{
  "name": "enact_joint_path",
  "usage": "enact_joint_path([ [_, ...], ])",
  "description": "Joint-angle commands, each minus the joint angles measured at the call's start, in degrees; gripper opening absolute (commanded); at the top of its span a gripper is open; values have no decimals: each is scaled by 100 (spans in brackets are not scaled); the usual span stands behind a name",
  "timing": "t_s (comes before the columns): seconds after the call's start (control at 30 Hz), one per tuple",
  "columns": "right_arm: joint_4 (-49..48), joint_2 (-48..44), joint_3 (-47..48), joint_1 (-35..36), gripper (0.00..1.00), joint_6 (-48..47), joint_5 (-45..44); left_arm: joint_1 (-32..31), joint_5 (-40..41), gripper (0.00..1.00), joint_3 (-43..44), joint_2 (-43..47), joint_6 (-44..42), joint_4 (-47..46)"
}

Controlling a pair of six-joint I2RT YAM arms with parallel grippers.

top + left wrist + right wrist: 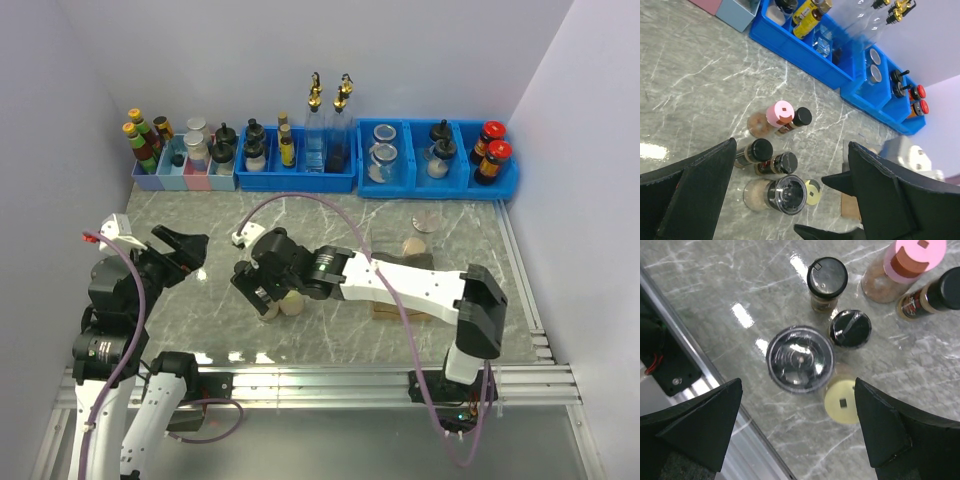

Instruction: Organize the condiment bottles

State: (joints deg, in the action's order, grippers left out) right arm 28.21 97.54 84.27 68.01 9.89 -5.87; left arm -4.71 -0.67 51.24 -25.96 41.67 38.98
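Several condiment bottles stand clustered on the marble table. In the right wrist view I see a wide clear-lidded jar (800,359), a pale-yellow-lidded jar (842,401), two black-lidded jars (850,328) (827,277), a pink-lidded jar (917,255) and another black-lidded one (947,292). My right gripper (797,432) hangs open directly above the cluster, holding nothing. In the top view it (258,293) covers most of the jars. My left gripper (195,255) is open to the left of the cluster. Its wrist view shows the same wide jar (790,194) and pink lid (779,113).
Blue bins (437,186) and pastel bins (185,180) with other bottles line the back wall. A brown block (390,308), a beige jar (414,246) and a round disc (425,221) lie right of the cluster. The metal rail (320,380) runs along the near edge.
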Motion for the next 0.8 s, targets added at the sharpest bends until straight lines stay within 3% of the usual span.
enact_joint_path([
  [0.0, -96, 230, 335, 20, 100, -101, -221, -12, 216, 99, 149, 38, 61, 66],
  [0.43, -78, 925, 643, 37, 100, -5, -257, -56, 225, 99, 105, 47, 17, 57],
  [0.53, -105, 1004, 652, 37, 95, 39, -196, -56, 216, 99, 88, 29, 17, 22],
  [0.63, -210, 1057, 617, 28, 83, 83, -64, -56, 199, 99, 61, 38, 25, 4],
  [0.67, -236, 1057, 608, 28, 74, 92, 76, -56, 190, 99, 52, 47, 34, -5],
  [0.77, -289, 1040, 582, 11, 58, 110, 278, -56, 216, 99, 26, 73, 25, 13],
])
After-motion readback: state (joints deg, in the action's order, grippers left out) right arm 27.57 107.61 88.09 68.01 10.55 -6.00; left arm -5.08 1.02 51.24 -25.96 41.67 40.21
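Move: The large dark-lidded bottle stands almost under the right gripper, about 1 cm ahead and 2 cm to its left, its middle some 8 cm below. Of that bottle, one small black-capped bottle is about 5 cm farther out, the other roughly 6 cm farther out and 4 cm left, and the yellow-lidded bottle 6 cm to the right and 1 cm farther out. From the left gripper, the large bottle is about 12 cm right, 1 cm back and 20 cm below. Lower the open right gripper about 5 cm over the large dark-lidded bottle, easing 1 cm or so forward and 2 cm left on the way, until the fingers straddle its lid. Then, with the descent finished, close them by about a third of their range to pinch the lid from both sides. ##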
